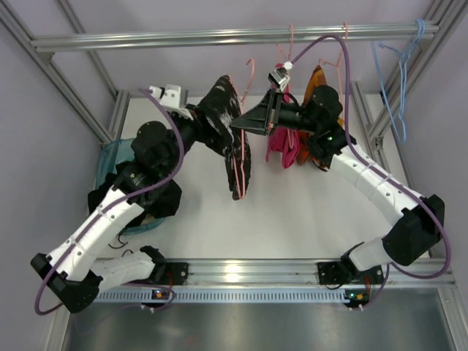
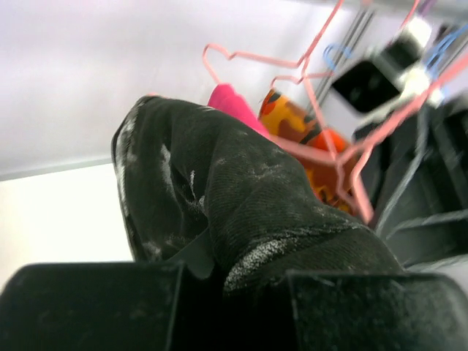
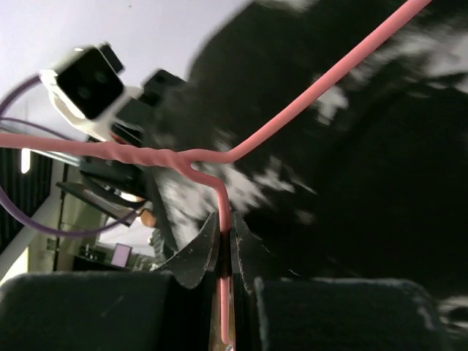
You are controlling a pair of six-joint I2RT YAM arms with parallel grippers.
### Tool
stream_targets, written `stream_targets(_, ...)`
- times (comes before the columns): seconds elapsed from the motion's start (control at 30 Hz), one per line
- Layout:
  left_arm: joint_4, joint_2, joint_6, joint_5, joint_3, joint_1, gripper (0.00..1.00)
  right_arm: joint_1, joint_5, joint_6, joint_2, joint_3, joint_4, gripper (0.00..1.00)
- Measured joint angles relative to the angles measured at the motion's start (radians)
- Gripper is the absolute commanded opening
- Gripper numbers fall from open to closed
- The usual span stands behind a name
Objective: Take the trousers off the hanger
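The trousers [image 1: 223, 110], black with white speckles, hang bunched over the pale-pink wire hanger [image 1: 238, 170] in mid-air above the table. My left gripper [image 1: 207, 130] is shut on the trousers from the left. In the left wrist view the dark fabric [image 2: 241, 205] runs down between the fingers of the left gripper [image 2: 234, 281]. My right gripper [image 1: 245, 121] comes in from the right and is shut on the hanger. The right wrist view shows the pink wire [image 3: 223, 219] pinched in the right gripper [image 3: 225, 241], with the trousers [image 3: 344, 146] just behind it.
A magenta garment [image 1: 280, 146] and an orange one [image 1: 316, 82] hang behind the right arm. Light-blue hangers [image 1: 402, 69] hang from the top rail [image 1: 183, 38]. At the left, a teal basket [image 1: 115, 155] holds plain black clothes [image 1: 157, 199].
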Motion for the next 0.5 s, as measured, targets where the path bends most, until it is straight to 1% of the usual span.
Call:
stream_targets(0.23, -0.082, 0.029, -0.173, 0.065, 0.179, 0.073, 0.00, 0.000, 0.000, -0.072, -0.040, -0.066, -0.023, 0.00)
stream_targets(0.37, -0.107, 0.055, -0.236, 0.093, 0.278, 0.124, 0.00, 0.000, -0.001, -0.100, -0.046, -0.108, -0.036, 0.00)
stream_targets(0.5, -0.132, 0.072, -0.268, 0.110, 0.389, 0.178, 0.00, 0.000, -0.002, -0.124, -0.046, -0.145, -0.076, 0.00)
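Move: Both grippers already hold their things: the left one gathered end of the black-and-white trousers, the right the pink hanger at its neck. The hanger neck lies about 13 cm to the left hand's right and 4 cm nearer, level with it. The trousers' middle is some 3 cm to the right hand's left, 1 cm ahead and 3 cm lower. From the right hand, the pink trousers hang about 14 cm right, 5 cm ahead and 6 cm lower. Raise the left gripper about 13 cm, veering left over the last part, away from the hanger neck, and roll it so its left side dips nearly 20 degrees, keeping the trousers pinched. Meanwhile keep the right fingers shut on the hanger neck and lower it some 6 cm, so trousers and hanger are drawn apart. ##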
